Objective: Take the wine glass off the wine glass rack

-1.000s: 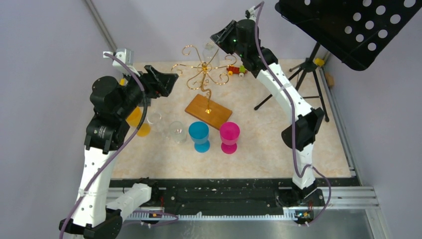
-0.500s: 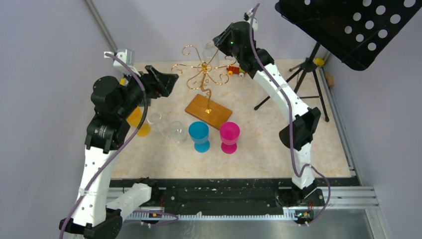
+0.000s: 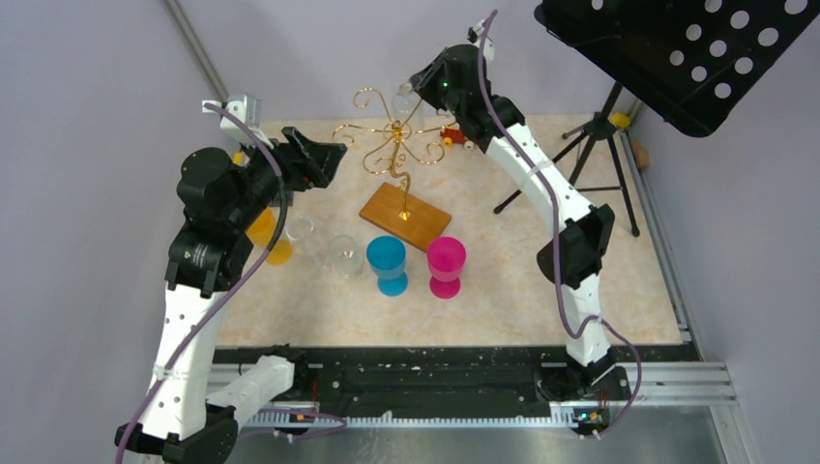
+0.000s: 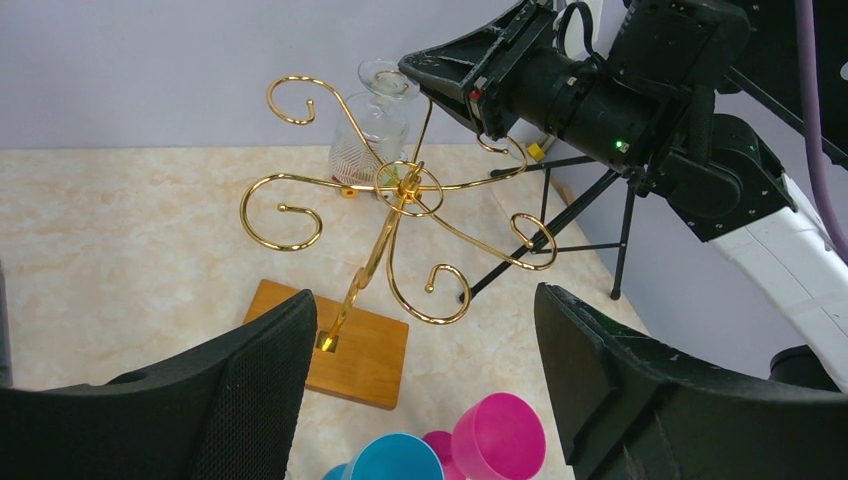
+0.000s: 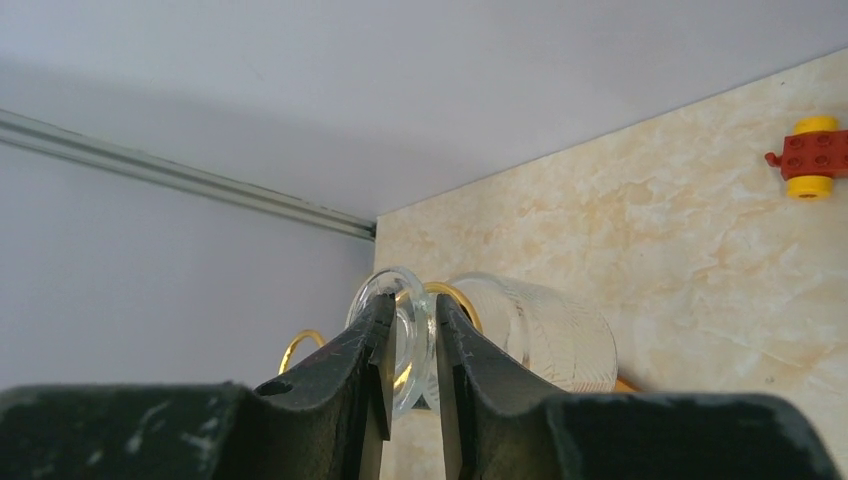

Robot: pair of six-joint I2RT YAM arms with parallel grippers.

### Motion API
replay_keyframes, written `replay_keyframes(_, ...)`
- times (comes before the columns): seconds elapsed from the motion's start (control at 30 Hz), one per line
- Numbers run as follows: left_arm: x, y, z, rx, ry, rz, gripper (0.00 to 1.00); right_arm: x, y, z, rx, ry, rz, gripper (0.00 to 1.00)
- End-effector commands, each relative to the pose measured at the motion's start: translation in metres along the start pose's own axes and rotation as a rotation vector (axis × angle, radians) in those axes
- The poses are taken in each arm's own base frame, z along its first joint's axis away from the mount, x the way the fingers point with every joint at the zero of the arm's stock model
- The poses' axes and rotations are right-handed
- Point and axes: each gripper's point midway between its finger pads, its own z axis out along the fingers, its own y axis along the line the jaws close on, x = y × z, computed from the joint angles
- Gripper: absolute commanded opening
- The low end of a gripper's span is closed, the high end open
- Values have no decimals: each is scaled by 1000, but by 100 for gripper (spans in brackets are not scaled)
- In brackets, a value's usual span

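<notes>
The wine glass (image 4: 368, 140), clear with a ribbed bowl, hangs upside down from a far arm of the gold wire wine glass rack (image 4: 405, 185), whose stem stands in an orange-brown wooden base (image 3: 406, 215). My right gripper (image 5: 412, 305) is up at the rack's top (image 3: 396, 145), its jaws part open around the glass's round foot (image 5: 405, 290), with the bowl (image 5: 545, 335) just beyond. In the top view the glass (image 3: 404, 97) sits right beside the right gripper (image 3: 418, 82). My left gripper (image 4: 422, 300) hovers open to the left of the rack, holding nothing.
A blue cup (image 3: 387, 259) and a pink cup (image 3: 446, 261) stand in front of the wooden base, with two clear glasses (image 3: 346, 253) and an orange cup (image 3: 269, 237) to their left. A black music stand (image 3: 667, 48) on a tripod is at the back right. A red toy brick (image 5: 812, 155) lies nearby.
My right gripper has shifted a little left toward the rack's top and its jaws have narrowed around the glass's foot. The left arm has not moved.
</notes>
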Motion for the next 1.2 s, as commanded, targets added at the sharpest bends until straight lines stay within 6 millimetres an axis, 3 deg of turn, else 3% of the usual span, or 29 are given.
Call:
replay_keyframes(0.0,-7,1,0,-6,-28,15,83,-1,33,-8,-120,2,53,22)
replay_keyframes(0.3,-8,1,0,-8,-31,13,83,5,46,-16,-191,48,145,21)
replay_keyframes(0.67,-7,1,2,-6,-27,7,83,12,38,-11,-184,106,205,21)
replay_keyframes(0.83,-7,1,2,-7,-26,6,83,15,33,-10,-176,125,184,9)
replay_keyframes(0.93,-7,2,3,-9,-25,6,83,13,30,-9,-163,114,170,0)
replay_keyframes(1.17,-7,2,2,-9,-25,6,83,-15,35,-16,-163,8,117,0)
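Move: The right hand already has its fingertips, slightly open, around the foot of the clear wine glass hanging upside down on the rack. The glass's middle is about 8 cm below and 2 cm left, level forward-wise. The rack's hub sits some 10 cm back and 3 cm left, 3 cm lower; the toy train is on the table about 9 cm ahead, 10 cm right, 35 cm down. From the left hand the glass is roughly 24 cm ahead, 13 cm right, 16 cm below. The right hand works its fingertips about 1.5 cm to the left along the foot of the clear wine glass at almost unchanged height, rolling the wrist some 10 degrees so that its left side rises and one finger lies above the foot plate and the other below. It then stops there and shuts the fingers almost fully, pinching the thin glass foot by its edge while the glass is still in its rack hook. ##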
